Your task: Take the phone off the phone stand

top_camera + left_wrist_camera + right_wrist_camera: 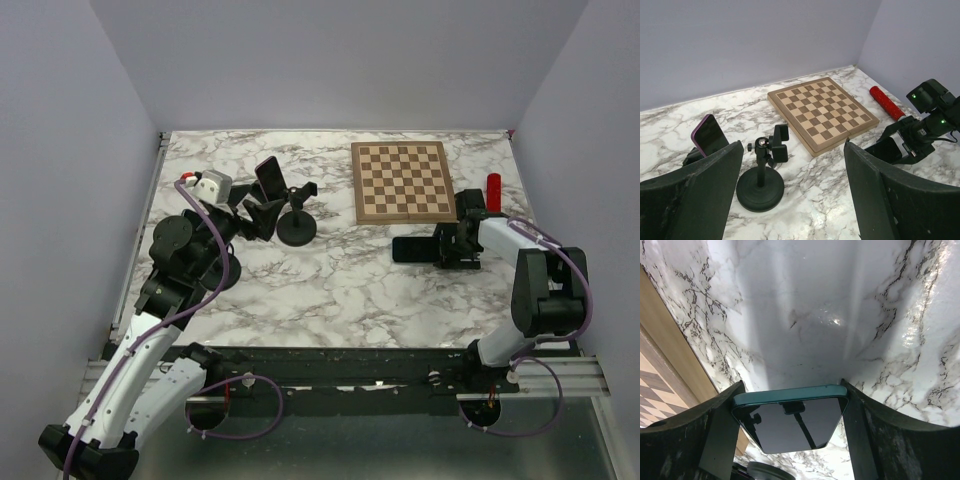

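Note:
The black phone stand (297,222) (760,181) stands on its round base left of centre, and its clamp (780,143) holds nothing. My right gripper (440,247) (791,390) is shut on a dark teal phone (410,248) (790,417), gripping it by its side edges low over the marble in front of the chessboard. The phone's glass reflects dark shapes. My left gripper (265,212) (794,148) is open beside the stand with nothing between its fingers. A second phone in a purple case (268,178) (710,135) leans upright on a dark support behind my left finger, its lower part hidden.
A wooden chessboard (402,180) (822,112) (655,370) lies at the back right. A red cylinder (493,190) (886,102) lies to the right of it, near the right arm. Grey walls enclose the marble table (330,290) on three sides.

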You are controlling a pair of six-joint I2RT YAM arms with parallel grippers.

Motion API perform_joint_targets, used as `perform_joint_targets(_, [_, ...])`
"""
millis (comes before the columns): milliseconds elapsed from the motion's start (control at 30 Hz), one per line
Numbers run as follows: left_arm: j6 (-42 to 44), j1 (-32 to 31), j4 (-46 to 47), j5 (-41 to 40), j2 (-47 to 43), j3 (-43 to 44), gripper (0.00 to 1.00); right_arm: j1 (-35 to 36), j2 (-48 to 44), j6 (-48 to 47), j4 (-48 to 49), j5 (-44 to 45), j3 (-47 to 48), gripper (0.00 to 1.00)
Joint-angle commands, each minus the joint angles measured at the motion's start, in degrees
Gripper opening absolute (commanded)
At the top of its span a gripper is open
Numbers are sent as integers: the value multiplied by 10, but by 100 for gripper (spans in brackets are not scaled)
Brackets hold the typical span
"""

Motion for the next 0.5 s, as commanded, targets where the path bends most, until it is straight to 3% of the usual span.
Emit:
perform_joint_targets(0, [-6, -3, 12, -22, -8, -7, 89, -4, 33, 5, 17, 22, -12, 62])
perform_joint_targets(267, [-6, -3, 12, -22, -3, -6, 89, -4, 32, 3, 22, 29, -20, 99])
perform_joint_targets(467, [-7, -3, 14, -19, 2, -8, 89, -4, 33, -4, 21, 19, -16, 100])
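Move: My right hand still has the phone between its fingers by its right-hand end, just over the marble top; the phone's middle is about 6 cm to my left and level fore and aft, some 1 cm below. The chessboard's middle lies about 22 cm ahead and 13 cm left, the red roll roughly 18 cm ahead and 13 cm right. From my idle left hand the phone is some 45 cm right, 7 cm ahead and 34 cm down. I hold my right hand low over the table for a moment, fingers pointing down, then open them wide from their phone-width grip and let go of the phone's long edges. As they spread, the hand shifts only about 1 cm forward, towards the chessboard, with hardly any rise; the forward finger comes clear of the phone, the rear one stays close beside its edge. ##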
